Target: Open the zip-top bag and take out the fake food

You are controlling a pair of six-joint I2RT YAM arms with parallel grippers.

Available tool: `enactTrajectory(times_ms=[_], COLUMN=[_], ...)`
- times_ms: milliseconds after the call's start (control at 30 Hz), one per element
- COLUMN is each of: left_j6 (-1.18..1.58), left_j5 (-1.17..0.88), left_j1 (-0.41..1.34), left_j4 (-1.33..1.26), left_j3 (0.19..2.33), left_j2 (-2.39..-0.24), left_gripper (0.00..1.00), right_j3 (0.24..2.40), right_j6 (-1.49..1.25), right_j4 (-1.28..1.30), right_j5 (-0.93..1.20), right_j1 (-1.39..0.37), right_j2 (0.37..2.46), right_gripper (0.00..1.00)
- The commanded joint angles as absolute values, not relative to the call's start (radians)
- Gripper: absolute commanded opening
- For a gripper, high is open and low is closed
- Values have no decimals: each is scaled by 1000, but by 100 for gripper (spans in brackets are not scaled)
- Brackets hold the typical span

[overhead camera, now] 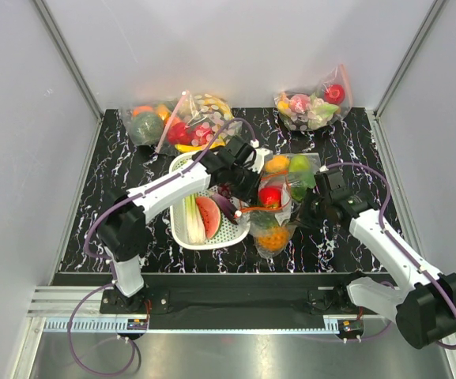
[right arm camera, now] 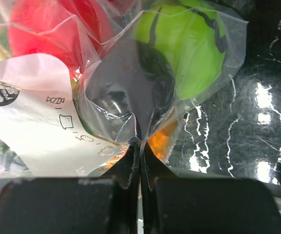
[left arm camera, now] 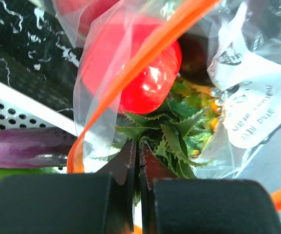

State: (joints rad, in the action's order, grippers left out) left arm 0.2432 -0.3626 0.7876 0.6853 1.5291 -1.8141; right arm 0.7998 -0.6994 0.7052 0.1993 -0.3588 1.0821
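The zip-top bag (overhead camera: 284,207) lies at mid-table, crinkly and clear, with an orange zip strip (left arm camera: 145,53) and a white label (left arm camera: 257,112). Inside it are a red round fruit (overhead camera: 269,196), a green round fruit (overhead camera: 300,166) and an orange pineapple (overhead camera: 273,237). My left gripper (left arm camera: 140,144) is at the bag's left side, shut on the pineapple's green crown (left arm camera: 174,131), just below the red fruit (left arm camera: 145,68). My right gripper (right arm camera: 141,146) is shut on a fold of the bag's film, below the green fruit (right arm camera: 194,53) and next to the label (right arm camera: 33,107).
A white perforated basket (overhead camera: 182,225) stands left of the bag, holding a leek, a watermelon slice and a purple eggplant (left arm camera: 23,146). Other bags of toy produce lie along the back: a dotted one (overhead camera: 204,118), one at back left (overhead camera: 147,125), one at back right (overhead camera: 314,104).
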Motion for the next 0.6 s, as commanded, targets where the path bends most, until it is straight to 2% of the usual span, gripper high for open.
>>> enactTrajectory(times_ms=[0,267,567], left_j6=[273,337,373], left_j5=[-414,-546,-586], left_j1=[761,739,710], left_j4=[630,589,551], left_j3=[1606,1695,1691], left_j2=[-1804,-1772,-1729], left_gripper=[0,0,0], right_j3=[856,936,928], right_j6=[-687,-632,-598], right_j4=[764,844,890], right_j5=[158,100,60], right_j1=[-356,-356,-356], right_j2=[1069,1075,1086], right_gripper=[0,0,0])
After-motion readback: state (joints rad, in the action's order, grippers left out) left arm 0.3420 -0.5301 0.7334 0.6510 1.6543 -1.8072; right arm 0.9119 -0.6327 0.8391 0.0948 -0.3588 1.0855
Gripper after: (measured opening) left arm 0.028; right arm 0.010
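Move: The left fingers are already shut on leaf tips of the pineapple's crown inside the bag mouth; its orange body lies about 6 cm to their right, 9 cm back and 6 cm below. The red tomato is some 5 cm to their right and 2 cm ahead, and the white tray's middle is about 12 cm left and level ahead, both lower. From the right hand, pinching the bag film, the pineapple is roughly 6 cm left and 5 cm back, the tomato 7 cm left and 7 cm ahead, and the green melon 8 cm ahead and 1 cm right. The left hand, keeping its shut hold on the pineapple's leaves, draws them quickly upward through the orange-edged mouth, rising some 6–7 cm while drifting about 2 cm right and slightly forward, its fingers swinging about 15 degrees towards straight down. The right hand keeps its pinch on the bag film by the plum and eases about 2 cm up and 2 cm to the right, away from the left hand's side of the mouth. ##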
